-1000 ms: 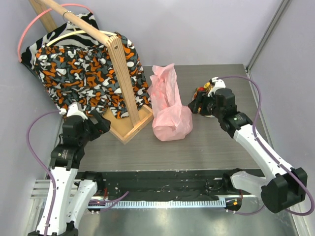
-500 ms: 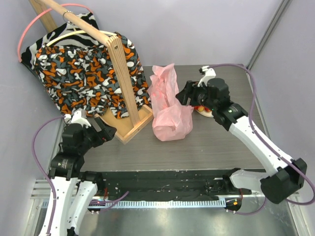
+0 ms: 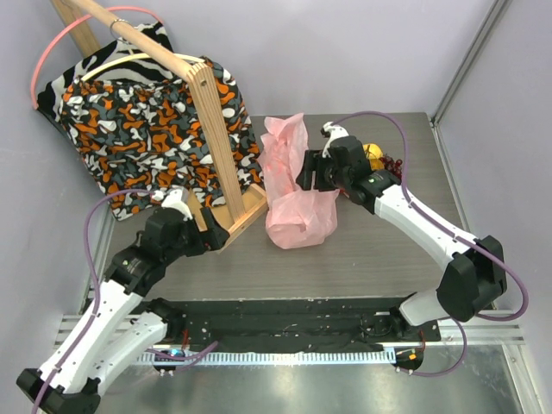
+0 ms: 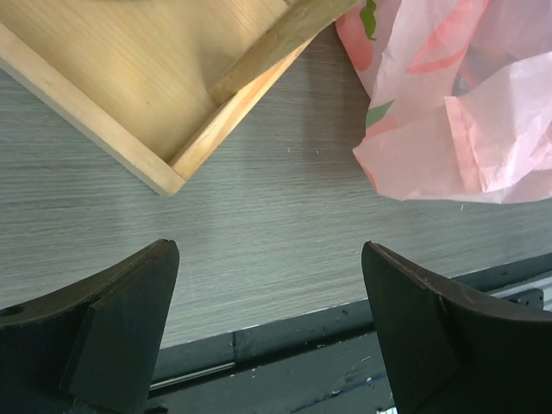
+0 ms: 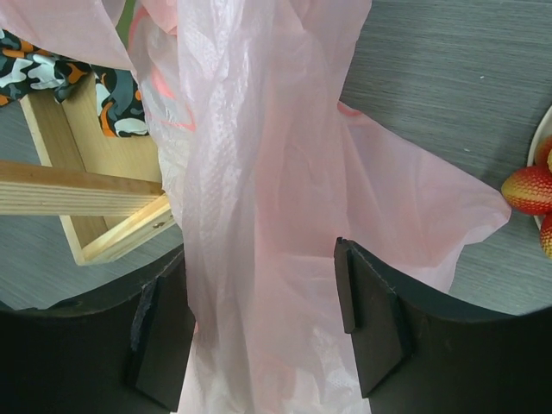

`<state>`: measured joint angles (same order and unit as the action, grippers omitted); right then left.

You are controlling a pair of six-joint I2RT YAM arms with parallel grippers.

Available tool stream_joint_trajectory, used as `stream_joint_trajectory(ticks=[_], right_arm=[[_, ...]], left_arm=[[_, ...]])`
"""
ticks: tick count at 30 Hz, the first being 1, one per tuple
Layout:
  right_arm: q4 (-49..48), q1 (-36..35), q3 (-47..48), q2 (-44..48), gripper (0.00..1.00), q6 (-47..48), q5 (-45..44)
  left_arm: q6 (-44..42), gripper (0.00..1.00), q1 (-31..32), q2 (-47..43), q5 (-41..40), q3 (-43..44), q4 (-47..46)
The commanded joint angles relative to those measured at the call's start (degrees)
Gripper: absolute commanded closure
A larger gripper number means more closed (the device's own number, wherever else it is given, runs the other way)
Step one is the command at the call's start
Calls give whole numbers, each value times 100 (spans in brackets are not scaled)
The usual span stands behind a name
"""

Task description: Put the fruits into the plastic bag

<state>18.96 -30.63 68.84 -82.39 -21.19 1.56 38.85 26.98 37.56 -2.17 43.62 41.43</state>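
The pink plastic bag [image 3: 293, 194] lies crumpled in the middle of the table, its handles pointing away. My right gripper [image 3: 309, 171] hovers at the bag's right side. In the right wrist view it [image 5: 257, 259] is open, with a fold of the plastic bag [image 5: 259, 155] running between its fingers. The fruits sit right of the bag: a yellow one [image 3: 373, 153] and red pieces [image 3: 396, 164]. A red strawberry [image 5: 528, 190] shows at the right wrist view's edge. My left gripper [image 3: 216, 235] is open and empty [image 4: 269, 250] over bare table near the bag's lower corner [image 4: 448, 103].
A wooden stand [image 3: 216, 138] draped with orange-black patterned cloth [image 3: 147, 129] occupies the left; its base frame [image 4: 147, 78] lies just ahead of my left gripper. The pale plate's rim [image 5: 536, 142] is under the fruits. The table's near edge and a black rail [image 4: 285, 345] lie below my left fingers.
My right gripper has swung left from the fruits and plate to the bag. My left arm has moved right and slightly back, toward the stand's base.
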Motion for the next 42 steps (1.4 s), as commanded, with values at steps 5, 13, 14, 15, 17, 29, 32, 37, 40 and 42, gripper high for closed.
stream_joint_trajectory(ticks=[5,13,14,15,17,29,32,37,40,42], right_arm=[[-86,-22,174,206,69,71,36],[589,-22,209,406,96,536,573],[713,-22,200,478,97,607,573],[827,-22,157,600,97,660,556],[1056,-13,78,915,98,757,442],[1742,154,-678,1954,99,765,160],[1953,198,-749,2122,99,853,230],[2041,224,-898,2324,99,889,230],[2094,224,-899,2377,99,880,283],[2129,233,-890,2377,99,889,283]], left_arm=[[562,7,202,-13,-257,-20,-812],[255,7,851,865,-590,744,-1005],[194,7,957,954,-652,893,-1066],[167,8,1236,1059,-757,973,-1110],[71,8,1554,1445,-985,1183,-1285],[-404,7,2751,3019,-1356,2422,-2007],[-632,6,2839,3643,-1365,2913,-2130],[-1063,4,2892,4486,-1996,3512,-2157],[-1196,3,2892,4812,-2497,3977,-1990],[-1248,3,2892,4927,-2831,4128,-1823]])
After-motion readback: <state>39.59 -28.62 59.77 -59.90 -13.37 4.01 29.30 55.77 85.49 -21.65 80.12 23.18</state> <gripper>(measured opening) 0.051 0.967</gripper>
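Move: Between the right hand's open fingers runs the upright fold of the plastic bag, its middle about 8 cm below, level with the hand in depth and barely 1 cm left. The fruit plate lies some 17 cm to the right and 4 cm farther out, about 17 cm down. From the left hand the bag's middle is roughly 20 cm right, 12 cm ahead and 9 cm lower; the wooden stand's base is about 9 cm ahead, 2 cm right and 16 cm below. Closing on the bag's upper fold, the right fingers pinch it, then that hand draws it back about 10 cm and 7 cm to the right, rising slightly midway and sinking again. Wide open throughout, the left hand sweeps some 22 cm right towards the bag's left edge, climbing, then reaching forward, while turning clockwise and tipping up; no grip yet. ##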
